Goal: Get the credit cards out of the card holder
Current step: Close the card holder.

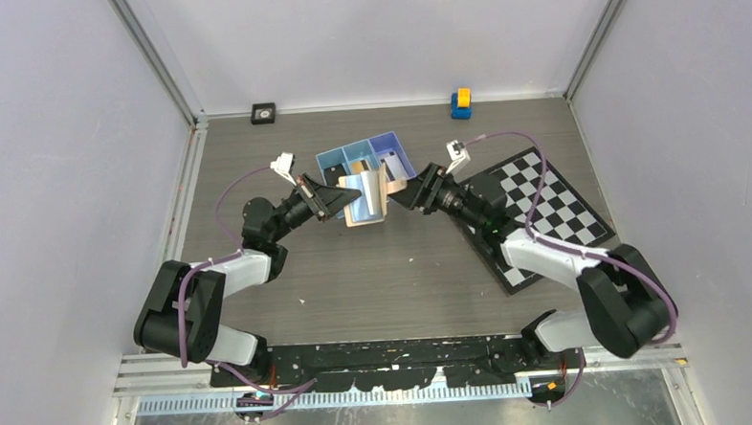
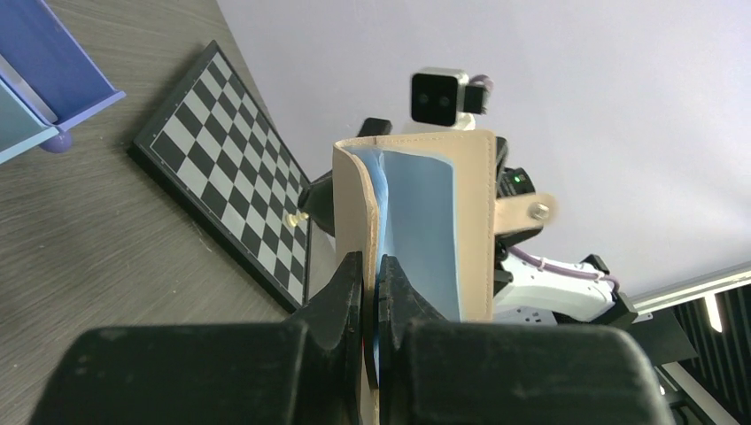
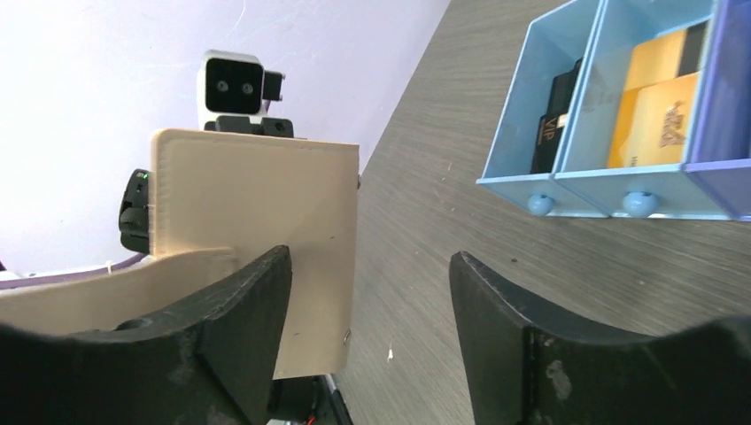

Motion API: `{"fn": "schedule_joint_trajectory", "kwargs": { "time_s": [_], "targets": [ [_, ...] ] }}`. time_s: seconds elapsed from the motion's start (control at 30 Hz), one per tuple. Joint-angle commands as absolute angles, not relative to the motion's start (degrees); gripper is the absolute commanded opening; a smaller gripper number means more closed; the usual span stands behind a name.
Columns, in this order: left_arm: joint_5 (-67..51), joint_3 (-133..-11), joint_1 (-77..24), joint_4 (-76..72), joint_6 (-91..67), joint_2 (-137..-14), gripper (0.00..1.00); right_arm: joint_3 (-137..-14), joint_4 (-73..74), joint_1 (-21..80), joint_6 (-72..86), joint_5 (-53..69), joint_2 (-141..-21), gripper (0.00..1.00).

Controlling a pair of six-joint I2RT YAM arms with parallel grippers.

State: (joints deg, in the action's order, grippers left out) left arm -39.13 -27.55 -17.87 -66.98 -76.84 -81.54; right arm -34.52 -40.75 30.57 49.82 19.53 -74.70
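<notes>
The tan card holder (image 1: 367, 198) is held upright and spread open above the table, in front of the blue tray (image 1: 330, 163). My left gripper (image 2: 370, 266) is shut on one tan wall of the card holder (image 2: 474, 221), whose pale blue lining faces me. Its snap tab (image 2: 531, 211) sticks out to the right. My right gripper (image 3: 367, 266) stands open beside the card holder (image 3: 257, 195), whose outer face lies just past the left finger. Credit cards lie in the tray: a black one (image 3: 553, 124) and an orange one (image 3: 660, 111).
A checkerboard mat (image 1: 544, 210) lies under the right arm. A yellow and blue block (image 1: 460, 102) and a small black square (image 1: 263, 113) sit at the back wall. Enclosure walls rise on both sides.
</notes>
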Motion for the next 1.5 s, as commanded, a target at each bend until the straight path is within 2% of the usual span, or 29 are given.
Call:
{"fn": "schedule_joint_trajectory", "kwargs": {
  "time_s": [0.0, 0.4, 0.63, 0.73, 0.8, 0.83, 1.03, 1.17, 1.37, 1.47],
  "targets": [
    [-40.64, -29.37, -17.58, -72.15, -77.49, -80.63, 0.00, -38.50, -49.52, 30.73, 54.71, 27.77, -81.02, 0.67],
    [-41.77, -30.45, -18.94, -71.74, -76.98, -80.30, 0.00, -40.92, -54.18, 31.29, 57.92, 33.81, -85.55, 0.53],
    [-41.97, -31.06, -19.60, -71.19, -76.64, -80.93, 0.00, -41.32, -61.90, 31.36, 63.34, 37.40, -88.47, 0.44],
    [-41.83, -31.19, -19.60, -71.05, -76.69, -81.16, 0.01, -41.44, -65.51, 31.35, 65.72, 38.45, -90.06, 0.34],
    [-41.54, -30.96, -19.48, -70.73, -76.58, -81.03, 0.07, -41.54, -65.83, 31.30, 66.12, 38.47, -90.22, 0.25],
    [-41.33, -30.58, -19.24, -70.47, -76.46, -80.80, 0.11, -41.48, -64.87, 31.18, 65.75, 37.93, -89.98, 0.24],
    [-39.94, -28.10, -17.26, -70.05, -76.64, -78.85, 0.39, -39.73, -52.98, 28.92, 60.34, 30.65, -85.94, 0.23],
    [-40.08, -27.88, -17.25, -71.31, -76.88, -78.86, 0.54, -39.46, -50.89, 28.42, 59.25, 29.51, -85.23, 0.22],
    [-39.66, -26.67, -17.14, -77.32, -78.27, -79.04, 0.60, -40.07, -48.86, 28.19, 59.27, 28.68, -85.99, 0.20],
    [-39.55, -26.28, -17.05, -79.03, -78.02, -78.46, 0.69, -40.08, -49.78, 27.95, 59.96, 29.39, -86.66, 0.20]
  ]
}}
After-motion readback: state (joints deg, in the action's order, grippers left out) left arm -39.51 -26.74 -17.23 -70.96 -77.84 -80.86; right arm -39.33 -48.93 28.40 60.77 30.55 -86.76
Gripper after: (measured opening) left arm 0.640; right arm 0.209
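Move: Between the hands hangs the open card holder, still pinched by the left fingers: its middle is about 1 cm to the left hand's right and 1 cm back, level with it. From the open right hand that middle lies some 6 cm left, level in height and reach. The drawer box sits about 15 cm ahead of the right hand, 7 cm left and 17 below; the chessboard some 31 cm right, 1 cm ahead and 20 below. Swinging left about 4 cm against the card holder's raised cover, the right hand dips, then rises, turning some 15 degrees counter-clockwise to fold the cover towards the left hand, and closes its fingers on the holder. It then eases back right about 2 cm, forward and slightly down, keeping its grip, while the left hand stays nearly in place and opens wide, letting go. ##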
